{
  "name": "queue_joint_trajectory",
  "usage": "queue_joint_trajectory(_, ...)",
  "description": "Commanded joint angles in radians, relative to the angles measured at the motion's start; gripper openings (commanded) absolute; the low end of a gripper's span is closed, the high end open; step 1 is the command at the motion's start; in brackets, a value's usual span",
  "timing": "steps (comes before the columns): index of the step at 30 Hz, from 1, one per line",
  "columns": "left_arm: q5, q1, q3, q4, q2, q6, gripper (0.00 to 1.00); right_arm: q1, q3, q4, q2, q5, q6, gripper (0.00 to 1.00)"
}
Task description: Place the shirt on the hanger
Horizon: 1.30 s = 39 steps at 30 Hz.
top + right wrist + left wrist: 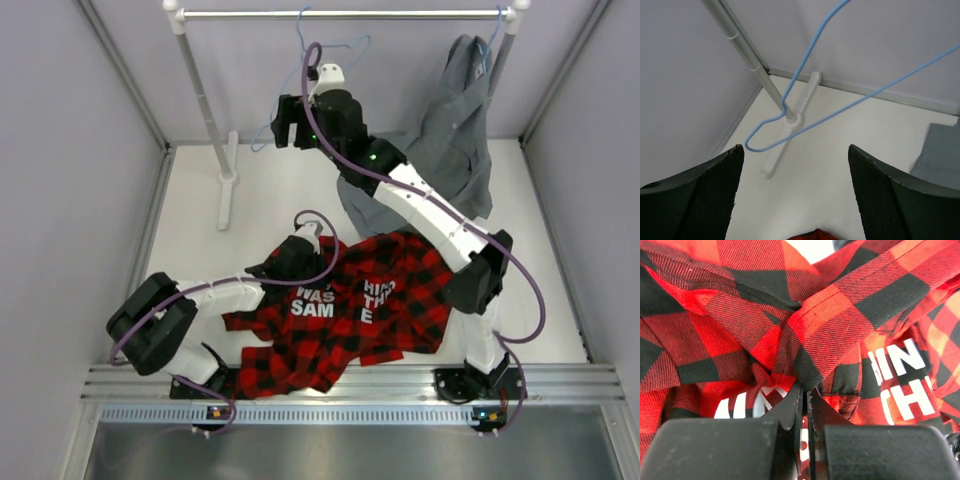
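The shirt, red-and-black plaid with white block lettering, lies crumpled on the white table near the front. My left gripper sits on its upper left part, shut on a bunched fold of the plaid shirt; in the left wrist view my left gripper has its jaws pressed together on cloth. The hanger, thin light-blue wire, hangs bare from the rail. My right gripper is raised beside it, open. In the right wrist view the hanger hangs ahead of my right gripper, untouched.
A white rack rail spans the back, its left post standing on a foot. A grey shirt hangs at the rail's right end and drapes onto the table. Grey walls enclose three sides.
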Motion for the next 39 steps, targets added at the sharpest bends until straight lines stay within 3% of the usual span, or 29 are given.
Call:
queue_joint_trajectory(1, 0.029, -0.002, -0.018, 0.1, 0.022, -0.019, 0.0, 0.018, 0.1, 0.091, 0.041, 0.001, -0.048, 0.81)
queue_joint_trajectory(6, 0.035, -0.002, -0.028, 0.11, 0.037, -0.019, 0.0, 0.018, 0.132, 0.13, 0.09, -0.004, -0.053, 0.81)
queue_joint_trajectory(11, 0.032, -0.002, -0.025, 0.11, 0.039, -0.019, 0.0, 0.009, 0.272, 0.137, 0.199, 0.01, -0.05, 0.79)
queue_joint_trajectory(14, 0.032, -0.002, -0.022, 0.107, 0.025, -0.023, 0.0, 0.004, 0.29, 0.196, 0.256, 0.067, -0.076, 0.76)
queue_joint_trajectory(17, 0.045, -0.002, -0.016, 0.105, 0.017, -0.023, 0.0, -0.01, 0.307, 0.243, 0.287, 0.104, -0.067, 0.65)
queue_joint_trajectory(24, 0.056, -0.002, -0.037, 0.105, 0.005, -0.011, 0.0, -0.014, 0.287, 0.315, 0.272, 0.185, -0.131, 0.53)
queue_joint_trajectory(30, 0.058, -0.002, -0.044, 0.113, 0.017, -0.009, 0.0, -0.011, 0.162, 0.337, 0.181, 0.24, -0.145, 0.5)
queue_joint_trajectory(37, 0.067, -0.002, -0.05, 0.125, 0.009, -0.019, 0.0, -0.027, 0.18, 0.317, 0.187, 0.239, -0.151, 0.48)
queue_joint_trajectory(39, 0.07, -0.002, -0.051, 0.127, 0.003, -0.019, 0.0, -0.037, 0.218, 0.28, 0.209, 0.23, -0.128, 0.4)
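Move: The right hand, empty and wide open, has the lower left part of the blue hanger about 10 cm ahead and 3 cm to its left, at roughly its own height. The hanger's hook on the rail is some 16 cm ahead, 2 cm right and 20 cm up; the grey shirt's middle lies about 27 cm right, 6 cm ahead and 18 cm lower. From the left hand, that part of the hanger is about 27 cm ahead, 6 cm left and 32 cm up. Forward about 8 cm towards the hanging blue hanger goes the right hand, first edging some 4 cm left, then coming most of that back right as it turns clockwise about 15 degrees and tips its fingers up about 10. The fingers close to roughly half open around the lower left wire. The left hand keeps its pinch on the plaid shirt, sinking about 1.5 cm. ##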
